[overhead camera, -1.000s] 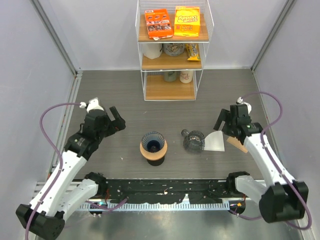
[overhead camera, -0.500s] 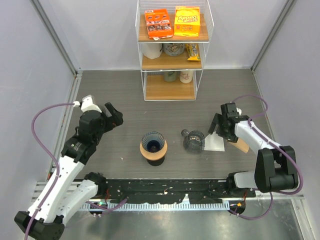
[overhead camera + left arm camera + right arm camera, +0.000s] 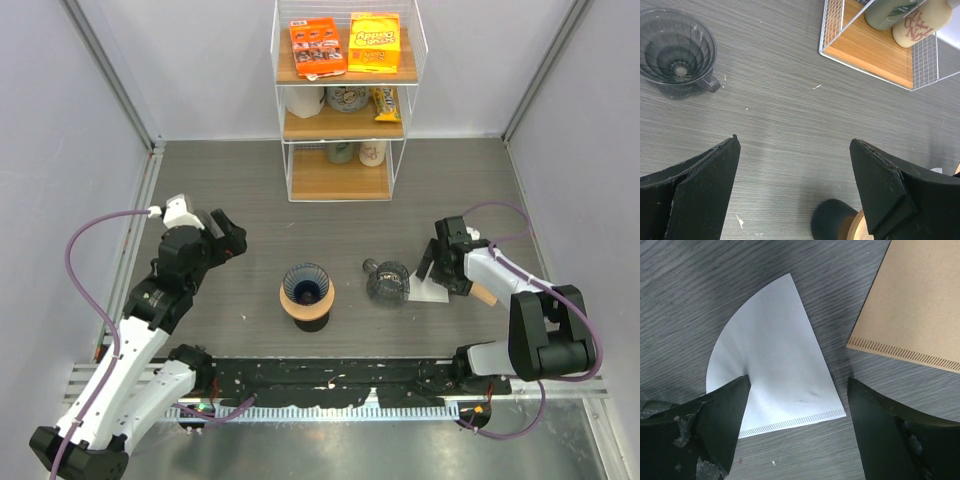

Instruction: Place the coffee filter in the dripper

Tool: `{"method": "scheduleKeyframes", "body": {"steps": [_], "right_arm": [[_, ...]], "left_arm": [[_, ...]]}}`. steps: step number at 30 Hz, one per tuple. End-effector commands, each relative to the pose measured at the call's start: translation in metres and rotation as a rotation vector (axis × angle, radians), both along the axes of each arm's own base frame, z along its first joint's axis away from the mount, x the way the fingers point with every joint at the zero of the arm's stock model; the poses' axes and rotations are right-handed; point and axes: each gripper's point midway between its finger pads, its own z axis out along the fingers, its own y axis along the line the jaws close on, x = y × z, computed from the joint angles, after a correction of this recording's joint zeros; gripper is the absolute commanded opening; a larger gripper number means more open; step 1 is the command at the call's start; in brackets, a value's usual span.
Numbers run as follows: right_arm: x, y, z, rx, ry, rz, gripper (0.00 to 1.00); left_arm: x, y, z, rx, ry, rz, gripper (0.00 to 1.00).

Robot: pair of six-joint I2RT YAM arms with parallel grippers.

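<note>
A white fan-shaped coffee filter (image 3: 772, 360) lies flat on the table (image 3: 250, 190), also visible in the top view as the white filter (image 3: 431, 291). My right gripper (image 3: 797, 385) is open and low over it. The left fingertip (image 3: 735, 400) sits on the filter's left edge, and the right one stands just past its right corner. A clear glass dripper (image 3: 388, 283) rests beside the filter, and a dark dripper with a wooden collar (image 3: 307, 291) stands mid-table. My left gripper (image 3: 228, 232) hovers open and empty left of the dark dripper (image 3: 837, 222).
A brown paper filter (image 3: 915, 305) lies right of the white one, its edge (image 3: 484, 294) peeking out under my right arm. A wire shelf (image 3: 340, 120) with snack boxes, cups and bottles stands at the back. Another glass dripper (image 3: 677, 52) shows far left in the left wrist view.
My right gripper has swung in and down onto the white filter, and its jaws have narrowed slightly. The left arm has shifted a little.
</note>
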Motion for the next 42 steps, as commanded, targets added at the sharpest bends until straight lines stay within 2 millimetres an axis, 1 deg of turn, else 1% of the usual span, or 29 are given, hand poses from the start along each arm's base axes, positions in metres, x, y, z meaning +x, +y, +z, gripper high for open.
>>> {"method": "scheduleKeyframes", "body": {"steps": [1, 3, 6, 8, 9, 10, 11, 12, 14, 17, 20, 21, 22, 23, 24, 27, 28, 29, 30, 31, 32, 34, 37, 38, 39, 40, 41, 42], "right_arm": [[0.005, 0.008, -0.007, 0.044, -0.013, -0.010, 0.84], [0.004, 0.006, -0.010, 0.033, -0.002, -0.013, 0.84], [0.002, 0.009, -0.014, 0.045, 0.007, -0.010, 0.79], [0.002, 0.011, -0.017, 0.055, 0.006, -0.013, 0.72], [0.001, 0.010, -0.018, 0.054, 0.008, -0.020, 0.71], [0.000, 0.010, -0.019, 0.054, 0.012, -0.020, 0.66], [0.001, 0.009, -0.019, 0.053, 0.010, -0.025, 0.63], [0.000, 0.009, -0.020, 0.049, 0.016, -0.025, 0.57], [0.000, 0.009, -0.022, 0.052, 0.019, -0.030, 0.52], [0.001, 0.010, -0.021, 0.057, 0.015, -0.026, 0.48], [0.003, 0.012, -0.016, 0.066, 0.003, -0.020, 0.40], [0.006, 0.013, -0.011, 0.070, -0.014, -0.017, 0.38], [0.007, 0.014, -0.009, 0.077, -0.024, -0.006, 0.32], [0.011, 0.016, -0.002, 0.084, -0.053, 0.004, 0.30], [0.015, 0.017, 0.002, 0.092, -0.079, 0.011, 0.26], [0.025, 0.020, 0.026, 0.114, -0.189, 0.037, 0.17], [0.028, 0.021, 0.032, 0.117, -0.218, 0.037, 0.13], [0.030, 0.021, 0.041, 0.122, -0.257, 0.042, 0.06], [0.031, 0.021, 0.046, 0.123, -0.275, 0.042, 0.05], [0.031, 0.021, 0.054, 0.128, -0.308, 0.044, 0.05], [0.031, 0.021, 0.057, 0.128, -0.320, 0.046, 0.05], [0.032, 0.021, 0.074, 0.132, -0.380, 0.053, 0.05], [0.030, 0.020, 0.090, 0.127, -0.416, 0.066, 0.06], [0.028, 0.019, 0.100, 0.125, -0.431, 0.070, 0.05], [0.027, 0.018, 0.105, 0.119, -0.442, 0.076, 0.05], [0.026, 0.018, 0.118, 0.120, -0.471, 0.080, 0.05], [0.025, 0.019, 0.126, 0.124, -0.489, 0.096, 0.05], [0.025, 0.021, 0.141, 0.133, -0.537, 0.112, 0.05]], "left_arm": [[0.007, 0.001, 0.012, -0.005, -0.050, 0.010, 1.00], [0.007, 0.002, 0.012, 0.000, -0.047, 0.013, 1.00], [0.007, 0.002, 0.012, 0.000, -0.048, 0.013, 1.00], [0.008, 0.002, 0.012, 0.001, -0.048, 0.016, 1.00], [0.007, 0.002, 0.012, 0.001, -0.048, 0.016, 0.99], [0.008, 0.002, 0.012, 0.001, -0.051, 0.016, 1.00], [0.007, 0.002, 0.013, 0.001, -0.051, 0.014, 1.00], [0.008, 0.003, 0.012, 0.006, -0.051, 0.017, 1.00], [0.009, 0.004, 0.011, 0.010, -0.049, 0.026, 1.00], [0.009, 0.004, 0.010, 0.014, -0.042, 0.024, 1.00], [0.009, 0.003, 0.011, 0.011, -0.044, 0.016, 1.00], [0.009, 0.002, 0.011, 0.011, -0.043, 0.015, 0.99], [0.009, 0.002, 0.011, 0.011, -0.045, 0.013, 1.00], [0.009, 0.001, 0.011, 0.009, -0.046, 0.009, 1.00], [0.009, 0.001, 0.012, 0.009, -0.047, 0.007, 1.00], [0.008, 0.000, 0.012, 0.008, -0.048, 0.002, 1.00], [0.008, 0.001, 0.012, 0.008, -0.049, 0.002, 1.00], [0.008, 0.000, 0.013, 0.005, -0.050, 0.001, 1.00], [0.007, 0.000, 0.013, 0.005, -0.053, -0.001, 0.99], [0.007, 0.000, 0.013, 0.004, -0.053, -0.002, 1.00], [0.007, -0.001, 0.013, 0.003, -0.054, -0.005, 1.00], [0.007, 0.000, 0.014, 0.002, -0.055, -0.005, 0.99], [0.004, 0.001, 0.015, 0.001, -0.060, -0.004, 1.00], [0.004, 0.000, 0.016, 0.000, -0.064, -0.007, 1.00], [0.003, -0.001, 0.017, -0.006, -0.070, -0.014, 1.00], [0.002, -0.002, 0.019, -0.009, -0.079, -0.027, 1.00], [0.001, -0.005, 0.022, -0.012, -0.090, -0.049, 1.00], [-0.001, -0.010, 0.026, -0.022, -0.106, -0.080, 1.00]]}}
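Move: The white paper filter lies flat just under the right hand's open fingers, its middle about 1 cm ahead, 2 cm to the left and 1 cm below. The brown paper is some 10 cm to the hand's right and 2 cm ahead; the glass carafe stands roughly 14 cm to its left, 1 cm ahead, its middle about 3 cm higher. From the left hand the filter is about 50 cm right, 2 cm back and 22 cm below. Forward along the table by barely 2 cm, the right hand keeps low while its fingers close from nearly wide open, edging left at the end until they pinch the filter paper between their tips. It then lifts about 9 cm, the fingers tilting up from near vertical by some 20 degrees. ##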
